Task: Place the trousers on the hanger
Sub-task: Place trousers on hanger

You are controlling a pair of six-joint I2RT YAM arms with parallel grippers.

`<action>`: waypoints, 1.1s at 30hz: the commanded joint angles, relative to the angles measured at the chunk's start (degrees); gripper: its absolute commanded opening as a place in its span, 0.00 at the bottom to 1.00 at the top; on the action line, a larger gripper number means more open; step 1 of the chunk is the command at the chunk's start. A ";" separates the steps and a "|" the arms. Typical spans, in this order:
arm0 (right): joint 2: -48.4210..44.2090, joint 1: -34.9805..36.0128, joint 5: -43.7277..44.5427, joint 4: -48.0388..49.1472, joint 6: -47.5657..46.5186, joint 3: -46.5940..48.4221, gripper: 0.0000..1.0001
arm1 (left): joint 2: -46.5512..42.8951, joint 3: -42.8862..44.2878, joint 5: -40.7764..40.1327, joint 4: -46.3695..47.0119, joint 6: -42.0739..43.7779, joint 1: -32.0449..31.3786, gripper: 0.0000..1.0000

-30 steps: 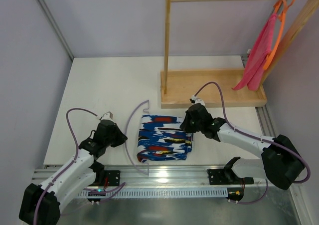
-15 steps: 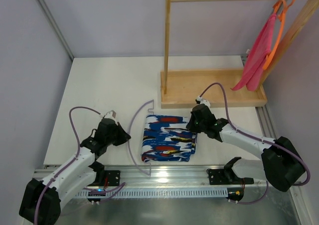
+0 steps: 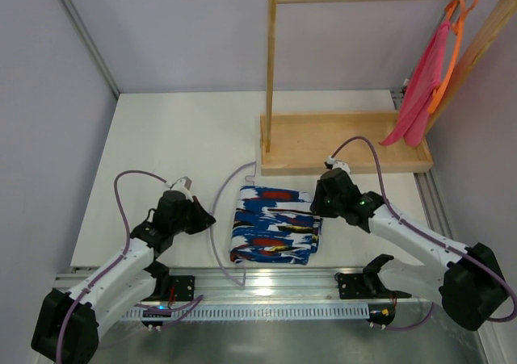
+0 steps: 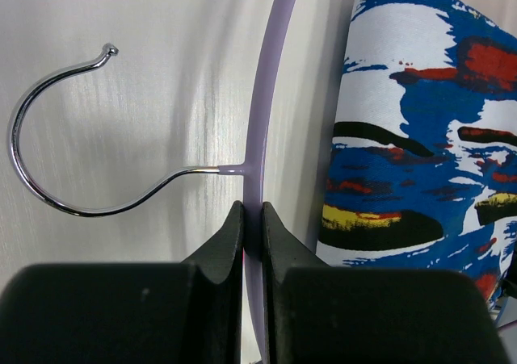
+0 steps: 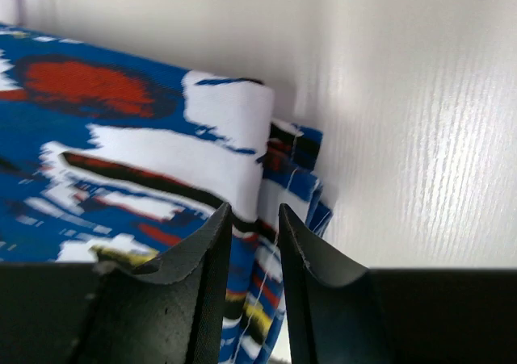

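Observation:
The trousers [image 3: 275, 225], royal blue with white, red, black and yellow patches, lie folded on the white table between the arms. The pale lavender hanger [image 3: 215, 219] lies along their left side, with the fabric threaded over its lower bar. My left gripper [image 3: 206, 219] is shut on the hanger's arm [image 4: 265, 114], just below where the silver hook joins it. My right gripper [image 3: 317, 211] hovers at the right edge of the trousers [image 5: 121, 138]. In the right wrist view its jaws [image 5: 254, 212] stand a little apart, and layered fabric edges show in the gap.
A wooden rack base [image 3: 343, 142] stands just behind the trousers, its post rising to a top rail. An orange hanger with pink cloth [image 3: 428, 73] hangs at the rack's right end. An aluminium rail [image 3: 275, 287] runs along the near table edge.
The right gripper moved right, dragging the trousers with it, and is now opening. The left gripper moved right with the hanger.

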 commanded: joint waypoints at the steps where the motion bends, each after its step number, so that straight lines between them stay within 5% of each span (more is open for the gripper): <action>1: -7.51 0.48 -5.74 -9.82 -1.96 5.28 0.33 | -0.76 -0.08 2.47 4.41 1.21 0.39 0.00; 7: -11.48 5.21 -20.61 -1.24 1.11 9.94 0.34 | 0.03 -0.17 3.70 5.55 1.21 0.39 0.00; 18: 19.15 24.90 -30.28 30.91 9.81 19.88 0.34 | -4.27 -0.43 2.65 2.13 1.12 0.39 0.00; 24: 28.42 29.39 -26.27 50.71 17.37 3.82 0.33 | -2.09 0.01 0.80 0.46 1.21 0.30 0.00; 33: 31.16 28.69 -20.80 59.09 20.28 -10.70 0.33 | -1.72 1.06 -2.45 -2.36 0.25 0.30 0.00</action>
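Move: The right hand, just open at the trousers' right edge, is bound for the trousers' near left corner, about 23 cm to its left, 14 cm back and 4 cm lower. The folded trousers' middle is some 12 cm left and 5 cm back; the hanger's near end lies about 21 cm left and 22 cm back. From the left hand, which already holds the hanger, that corner is roughly 6 cm right and 12 cm back. With the hanger still pinched in the left fingers and shifting only about a centimetre, the open right hand arcs up and left over the trousers, rising some 14 cm and drawing back, then drops steeply and eases back right a little beside their near left corner, about 22 cm left of its start. Its wrist turns some 50 degrees so the fingers point left and partly down; they stay open. ##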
